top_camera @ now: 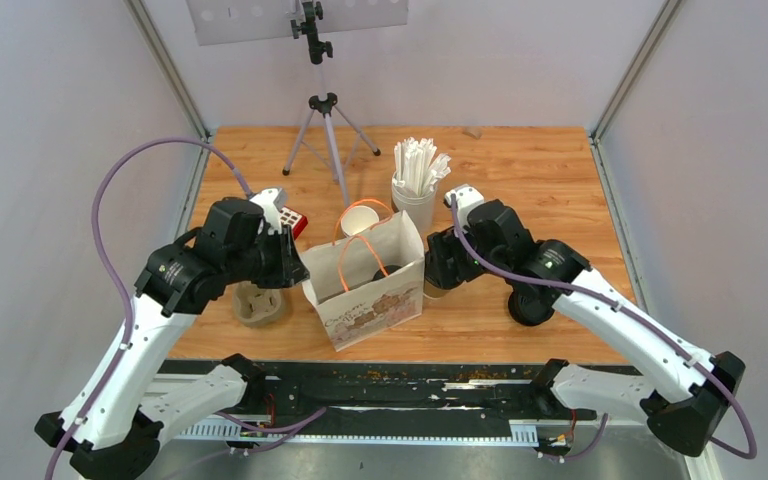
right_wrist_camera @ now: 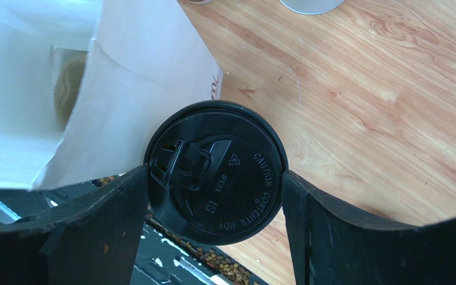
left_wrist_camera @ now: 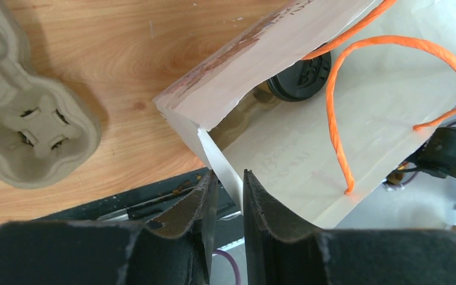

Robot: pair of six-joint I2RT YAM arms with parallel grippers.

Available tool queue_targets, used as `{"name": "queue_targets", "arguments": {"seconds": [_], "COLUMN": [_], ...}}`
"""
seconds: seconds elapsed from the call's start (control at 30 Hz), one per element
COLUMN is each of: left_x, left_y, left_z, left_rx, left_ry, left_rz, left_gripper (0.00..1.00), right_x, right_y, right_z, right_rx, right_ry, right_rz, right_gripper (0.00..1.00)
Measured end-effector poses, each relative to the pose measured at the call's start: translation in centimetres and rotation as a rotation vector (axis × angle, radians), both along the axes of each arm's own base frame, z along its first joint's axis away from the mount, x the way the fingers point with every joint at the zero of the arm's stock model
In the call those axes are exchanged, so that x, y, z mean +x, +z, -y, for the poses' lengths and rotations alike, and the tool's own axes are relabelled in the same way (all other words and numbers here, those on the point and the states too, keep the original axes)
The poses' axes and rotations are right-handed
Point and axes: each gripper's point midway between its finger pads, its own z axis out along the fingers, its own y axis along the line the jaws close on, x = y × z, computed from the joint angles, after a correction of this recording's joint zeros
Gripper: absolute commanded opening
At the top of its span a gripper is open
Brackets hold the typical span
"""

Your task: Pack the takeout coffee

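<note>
A white paper bag point(top_camera: 370, 300) with orange handles point(left_wrist_camera: 392, 44) stands open at mid-table. Inside it sits one takeout coffee, showing as a black lid point(left_wrist_camera: 300, 77). My left gripper point(top_camera: 295, 262) is at the bag's left corner. In the left wrist view point(left_wrist_camera: 230, 178) its jaws straddle the bag's side fold point(left_wrist_camera: 219, 160), open by only a narrow gap. My right gripper point(top_camera: 440, 268) is shut on a second takeout coffee point(right_wrist_camera: 231, 154) just right of the bag point(right_wrist_camera: 130, 71). Both fingers press the black lid's rim point(right_wrist_camera: 215, 173).
A pulp cup carrier point(top_camera: 258, 303) lies left of the bag. Behind the bag stand an open lidless cup point(top_camera: 363, 218) and a white cup of wrapped straws point(top_camera: 415, 195). A black round stack point(top_camera: 530, 303) sits under my right arm. A tripod point(top_camera: 325, 130) stands at the back.
</note>
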Motion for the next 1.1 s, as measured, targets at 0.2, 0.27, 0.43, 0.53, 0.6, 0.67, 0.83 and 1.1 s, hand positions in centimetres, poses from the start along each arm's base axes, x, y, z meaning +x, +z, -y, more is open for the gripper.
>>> {"name": "queue_targets", "arguments": {"seconds": [0.2,0.27,0.43,0.53,0.6,0.67,0.83,1.1], "left_x": [0.7,1.1,2.1,2.5,2.8,3.1,3.4,2.1], "left_y": [-0.1,-0.1,0.4,0.5,0.7,1.3,4.0,5.1], "left_z": [-0.1,-0.1,0.0,0.2,0.3,0.4,0.1,-0.7], "left_rx": [0.043,0.052,0.065,0.068,0.073,0.077,0.073,0.085], "left_ry": [-0.038,-0.05,-0.058,-0.063,-0.068,-0.066,-0.057,-0.051], "left_rz": [0.037,0.056,0.105,0.115,0.118,0.13,0.175,0.15], "left_gripper": [0.33,0.34,0.35,0.41,0.48,0.53,0.59,0.58], "right_x": [-2.4,-3.2,-5.1,-5.8,-6.3,-6.5,-6.2,-5.2], "right_y": [1.3,1.3,0.8,0.7,0.5,0.5,4.1,15.9], "right_z": [0.0,0.0,0.0,0.0,0.5,1.4,3.5,4.8], "right_rx": [0.056,0.065,0.078,0.08,0.06,0.028,0.016,0.21], "right_ry": [0.004,0.008,0.019,0.02,0.009,-0.017,-0.09,-0.137], "right_rz": [0.006,-0.004,-0.039,-0.051,-0.065,-0.077,-0.023,0.192], "right_gripper": [0.65,0.65,0.65,0.65,0.65,0.65,0.65,0.65]}}
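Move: My left hand has the upper left edge of the bag between nearly closed fingers; the bag's middle lies about 10 cm right, 3 cm ahead and 12 cm lower. The cup carrier sits roughly 12 cm ahead and 15 cm left of that hand. My right hand holds the lidded coffee cup; from it the bag's middle is some 13 cm left and 2 cm back, the straw cup about 19 cm ahead and 4 cm left, the spare lid 19 cm right and 1 cm ahead. I turn the bag between both hands: my right draws the held cup back about 6 cm along the bag's right wall while my left eases the left edge forward about 3 cm, tipping its fingers up a little. Then my left opens and rises about 5 cm off the edge, and my right swings right and climbs some 15 cm, keeping its grip on the cup. ##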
